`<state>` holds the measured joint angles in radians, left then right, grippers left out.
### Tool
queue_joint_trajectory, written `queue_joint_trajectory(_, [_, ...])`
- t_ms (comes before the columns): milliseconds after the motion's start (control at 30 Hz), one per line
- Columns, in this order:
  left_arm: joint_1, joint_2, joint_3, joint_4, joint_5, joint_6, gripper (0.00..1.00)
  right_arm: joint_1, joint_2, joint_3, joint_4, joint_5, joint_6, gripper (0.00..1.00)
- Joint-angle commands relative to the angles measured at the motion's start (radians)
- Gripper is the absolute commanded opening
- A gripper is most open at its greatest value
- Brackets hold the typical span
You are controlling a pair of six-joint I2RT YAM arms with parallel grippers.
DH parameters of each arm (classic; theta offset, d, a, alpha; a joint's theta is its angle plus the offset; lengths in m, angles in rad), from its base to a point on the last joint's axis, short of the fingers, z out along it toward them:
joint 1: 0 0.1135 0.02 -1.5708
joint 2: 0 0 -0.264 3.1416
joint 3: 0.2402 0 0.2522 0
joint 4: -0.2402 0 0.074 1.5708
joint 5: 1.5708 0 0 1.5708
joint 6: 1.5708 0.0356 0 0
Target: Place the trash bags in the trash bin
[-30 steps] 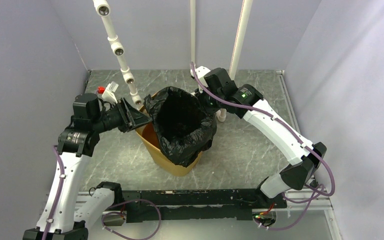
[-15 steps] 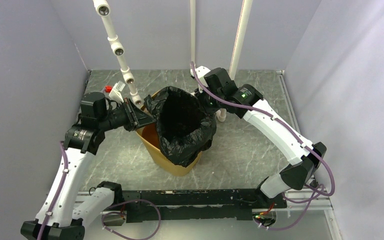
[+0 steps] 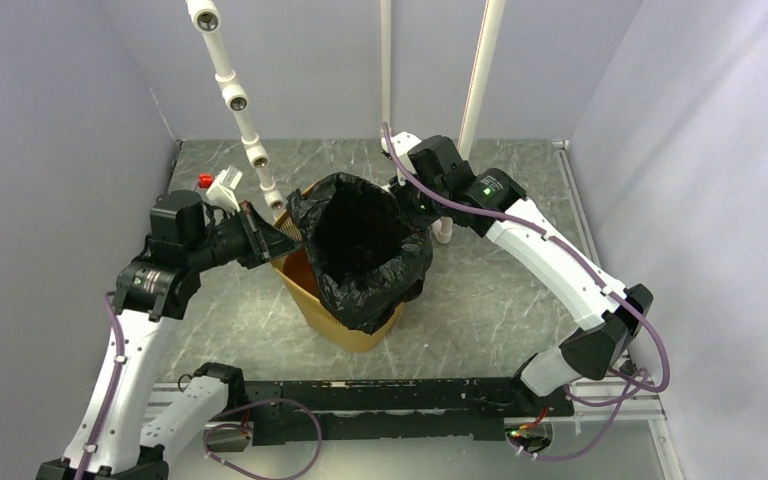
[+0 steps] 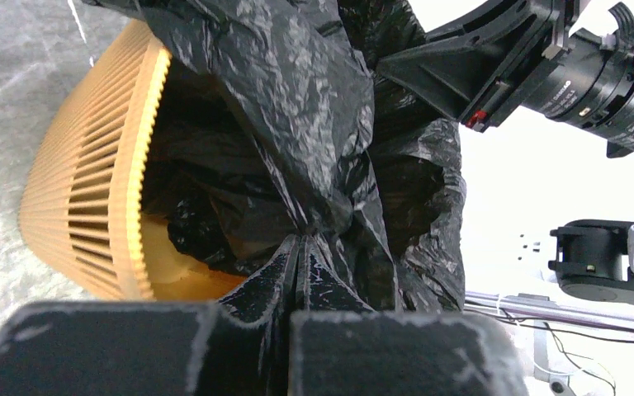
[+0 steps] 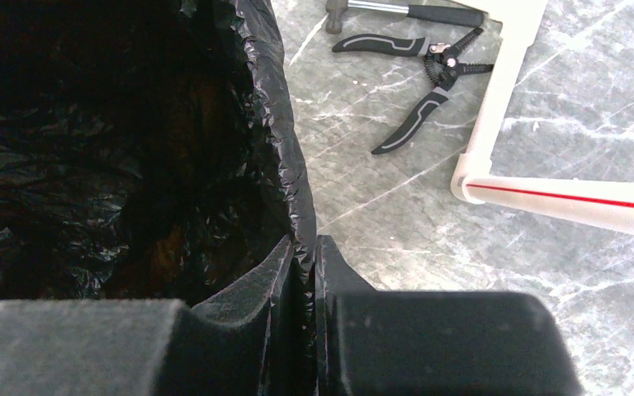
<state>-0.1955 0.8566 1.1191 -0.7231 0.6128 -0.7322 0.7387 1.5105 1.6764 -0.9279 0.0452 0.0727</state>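
Observation:
The yellow-orange trash bin (image 3: 332,318) stands mid-table, tilted, with the glossy black trash bag (image 3: 365,250) draped over its rim and hanging open inside. My left gripper (image 3: 285,238) is shut on the bag's left edge beside the bin's uncovered left rim. In the left wrist view the left gripper (image 4: 300,246) pinches a bunched fold of the bag (image 4: 297,124) next to the slatted bin wall (image 4: 91,190). My right gripper (image 3: 407,200) is shut on the bag's far right edge; the right wrist view shows the right gripper (image 5: 305,244) clamping the thin plastic (image 5: 272,124).
White pipe posts (image 3: 235,100) (image 3: 480,90) rise behind the bin, one close to the right wrist. A small white item with a red cap (image 3: 216,184) is part of the left wrist. Black pliers (image 5: 421,74) and a pipe (image 5: 495,91) lie on the marble table (image 5: 545,272). Walls close three sides.
The left gripper's jaws were partly open beside the bin a second ago; they have closed onto the bag's left edge. The right gripper has kept its hold and not moved.

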Motion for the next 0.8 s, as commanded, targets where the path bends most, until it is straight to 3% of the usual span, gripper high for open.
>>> queue_joint_trajectory(0, [-0.002,-0.029,0.051,-0.077,-0.039,0.085,0.03,-0.006,-0.012,0.009,0.03,0.036,0.021,0.04])
queue_joint_trajectory(267, [-0.002,-0.056,0.054,-0.046,-0.031,0.047,0.04,-0.006,-0.018,0.003,0.032,0.031,0.02,0.04])
queue_joint_trajectory(333, [-0.002,-0.055,0.043,-0.014,-0.003,0.011,0.22,-0.007,-0.014,0.006,0.033,0.026,0.019,0.04])
queue_joint_trajectory(433, [-0.003,-0.073,-0.006,0.07,0.041,-0.051,0.33,-0.007,-0.001,0.016,0.027,0.021,0.017,0.04])
queue_joint_trajectory(767, [-0.002,-0.039,-0.024,0.073,0.061,-0.069,0.38,-0.007,0.012,0.034,0.024,0.009,0.015,0.04])
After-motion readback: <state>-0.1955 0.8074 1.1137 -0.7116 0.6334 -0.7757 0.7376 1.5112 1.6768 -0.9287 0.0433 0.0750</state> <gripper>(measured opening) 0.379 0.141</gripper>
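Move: The trash bag's left edge is right at my left fingertips, apparently pinched; the bag's open mouth centres some 11 cm to this hand's right, level with it and about 5 cm lower. The bin's middle is roughly 9 cm right, 4 cm back and 17 cm down. My right hand already grips the bag's far right rim; from there the bag's left edge lies about 18 cm left, 8 cm back and 4 cm up. With its fingers still shut on the bag's left edge, I draw my left hand back towards me a little over 1 cm, easing slightly left, then halt and open the fingers about a third of the way to let go, lifting roughly 1 cm as they part. The wrist hardly turns. My right hand stays put and keeps its pinch on the far rim. ##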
